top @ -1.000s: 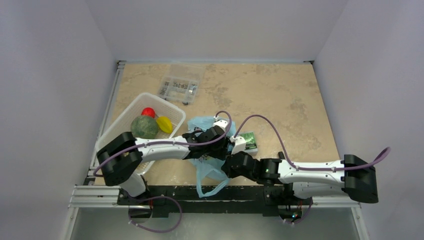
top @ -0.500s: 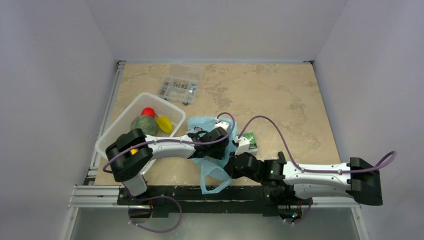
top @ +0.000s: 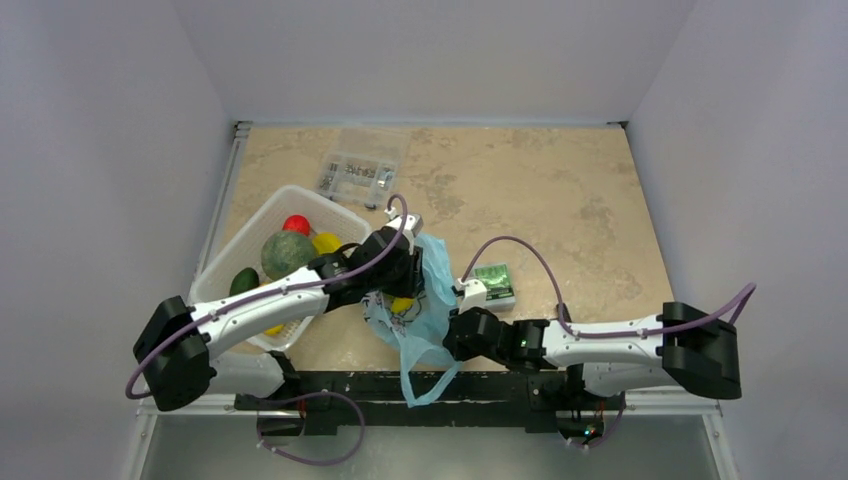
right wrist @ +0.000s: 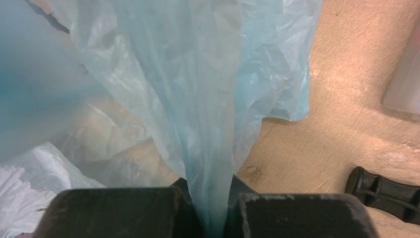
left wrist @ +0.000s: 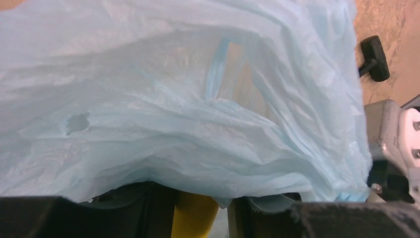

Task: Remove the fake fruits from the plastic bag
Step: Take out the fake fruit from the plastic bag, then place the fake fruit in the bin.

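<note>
The light-blue plastic bag (top: 432, 300) hangs crumpled between both arms near the table's front edge. My left gripper (top: 398, 292) reaches into it from the left and is shut on a yellow fake fruit (top: 401, 304). In the left wrist view that yellow fruit (left wrist: 192, 220) sits between the dark fingers (left wrist: 124, 215), with the bag (left wrist: 173, 99) draped over them. My right gripper (top: 458, 334) is shut on a bunched strip of the bag (right wrist: 210, 148), which runs down between its jaws (right wrist: 214, 218). Whatever else is inside the bag is hidden.
A white mesh basket (top: 283, 195) at the left holds a red fruit (top: 296, 224), a large green one (top: 287, 253), a yellow one (top: 326, 242) and a dark green one (top: 243, 281). A clear compartment box (top: 360, 170) stands behind it. A small green-topped device (top: 492, 280) lies right of the bag.
My left gripper closed on the yellow fruit and drew back to the left, dragging the bag up and leftward. The right gripper kept its hold on the bag.
</note>
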`<state>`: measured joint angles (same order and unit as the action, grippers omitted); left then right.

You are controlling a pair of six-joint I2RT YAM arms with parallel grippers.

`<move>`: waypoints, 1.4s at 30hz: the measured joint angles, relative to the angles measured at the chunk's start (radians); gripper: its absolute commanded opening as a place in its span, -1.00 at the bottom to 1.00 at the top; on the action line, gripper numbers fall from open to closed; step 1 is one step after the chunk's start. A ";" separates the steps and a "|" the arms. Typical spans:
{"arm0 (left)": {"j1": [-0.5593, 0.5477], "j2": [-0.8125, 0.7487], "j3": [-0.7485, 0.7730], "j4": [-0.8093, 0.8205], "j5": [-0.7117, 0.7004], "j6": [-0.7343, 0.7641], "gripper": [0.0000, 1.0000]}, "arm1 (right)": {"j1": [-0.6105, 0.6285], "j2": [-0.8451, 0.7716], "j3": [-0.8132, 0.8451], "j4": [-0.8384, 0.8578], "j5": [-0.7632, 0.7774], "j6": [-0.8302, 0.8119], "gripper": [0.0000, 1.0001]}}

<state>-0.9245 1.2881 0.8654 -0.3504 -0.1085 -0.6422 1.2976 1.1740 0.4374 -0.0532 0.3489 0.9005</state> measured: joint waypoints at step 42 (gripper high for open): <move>0.028 -0.647 0.308 -1.082 -0.566 -0.159 -1.00 | -0.227 0.001 0.127 -0.046 -0.080 -0.070 -1.00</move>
<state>-0.8967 0.6411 1.1732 -1.4322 -0.6750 -0.8009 1.0702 1.1748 0.5640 -0.0994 0.2691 0.8307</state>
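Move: The left hand already has the banana between its fingers at the bag's mouth; the white basket it goes to lies about 28 cm to its left, 6 cm ahead and 10 cm lower. In it, the watermelon is some 26 cm left and 9 cm ahead, the yellow fruit 17 cm left and 10 cm ahead. From the right hand, shut on the bag's rim, the bag's middle is about 10 cm left and 8 cm ahead, the green-labelled box 10 cm right and 11 cm ahead. Back and up out of the bag first, then sweeping left in an arc, the left hand carries the banana about 25 cm leftward to above the basket's near part, swinging forward again and sinking a little at the end, while the wrist ends some 30 degrees counter-clockwise and the fingers keep their grip. The right hand, still pinching the rim, shifts about 6 cm forward and rises slightly. ##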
